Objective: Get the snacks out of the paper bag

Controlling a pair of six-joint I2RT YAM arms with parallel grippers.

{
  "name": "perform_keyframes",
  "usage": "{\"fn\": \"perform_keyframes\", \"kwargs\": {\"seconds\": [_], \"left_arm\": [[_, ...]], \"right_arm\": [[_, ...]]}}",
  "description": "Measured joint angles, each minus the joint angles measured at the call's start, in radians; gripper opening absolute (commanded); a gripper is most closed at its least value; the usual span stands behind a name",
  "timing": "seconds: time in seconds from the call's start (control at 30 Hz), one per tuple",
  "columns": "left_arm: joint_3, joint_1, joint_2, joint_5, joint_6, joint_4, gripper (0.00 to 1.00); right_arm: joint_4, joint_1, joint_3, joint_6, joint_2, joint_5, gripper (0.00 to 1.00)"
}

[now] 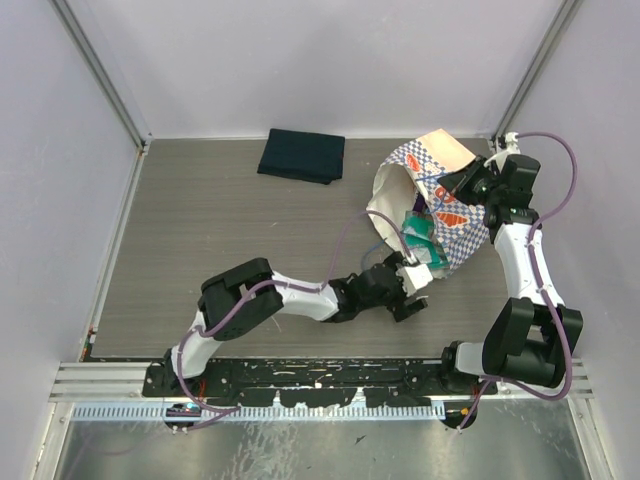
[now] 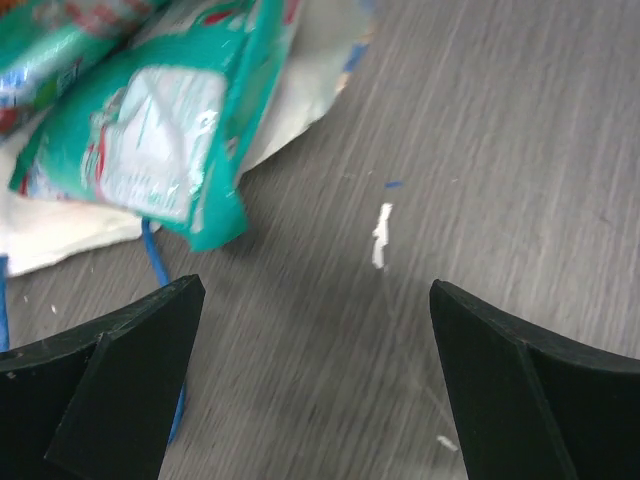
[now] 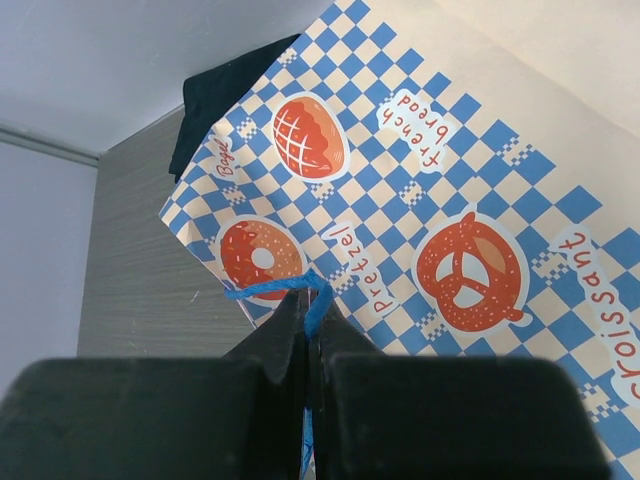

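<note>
The paper bag [image 1: 440, 190], blue-and-white checkered with orange-red bakery pictures, lies tipped at the back right with its cream mouth facing left and front. Teal snacks [image 1: 420, 236] crowd that mouth. In the left wrist view one teal pouch [image 2: 150, 130] hangs out over the cream lip [image 2: 60, 235], with a blue cord [image 2: 155, 255] trailing below it. My left gripper [image 1: 416, 292] [image 2: 315, 290] stands open just in front of the mouth, only bare table between its fingers. My right gripper [image 3: 318, 305] [image 1: 450, 192] is shut on the bag's blue cord handle [image 3: 265, 290] against the checkered side [image 3: 450, 180].
A dark navy folded cloth [image 1: 302, 155] [image 3: 215, 100] lies at the back of the grey wood-grain table [image 1: 230, 250]. Pale walls with metal frame posts close in the left, back and right sides. A white scuff [image 2: 380, 235] marks the table by the left gripper.
</note>
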Motion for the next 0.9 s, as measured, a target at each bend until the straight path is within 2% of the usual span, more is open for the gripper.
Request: {"fn": "perform_keyframes", "kwargs": {"seconds": [0.13, 0.4, 0.57, 0.9], "left_arm": [[0.012, -0.063, 0.02, -0.113, 0.138, 0.06, 0.98], [0.049, -0.061, 0.09, -0.263, 0.272, 0.182, 1.0], [0.072, -0.055, 0.113, -0.283, 0.301, 0.214, 0.74], [0.081, -0.051, 0.114, -0.245, 0.295, 0.217, 0.45]], "right_arm": [[0.0, 0.0, -0.012, -0.001, -0.009, -0.01, 0.01], [0.0, 0.0, -0.016, -0.005, -0.011, -0.031, 0.01], [0.0, 0.0, -0.018, -0.005, -0.011, -0.037, 0.01], [0.001, 0.0, -0.023, -0.006, -0.011, -0.04, 0.01]]}}
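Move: The lowest green snack packet, sticking out of the tipped bag's mouth, lies about 6 cm ahead of the left hand, 4 cm to its right and 2 cm below. A second green packet is some 12 cm straight ahead of this hand, and the purple packet about 17 cm straight ahead, deeper in the bag. From the right hand, the lowest green packet is roughly 10 cm back, 5 cm to the left and 20 cm down. After a dip of about 1 cm back and to the right, the left hand reaches forward some 4 cm towards the near corner of the lowest green packet, edging right and up a little while the wrist rolls about 20 degrees, its forward side rising. Once the hand has nearly stopped there, the wide-open fingers close to about half their gap, one on each side of that corner with no clear pinch yet, while the right hand keeps the blue handle pinched and holds the paper bag tipped, almost still. ##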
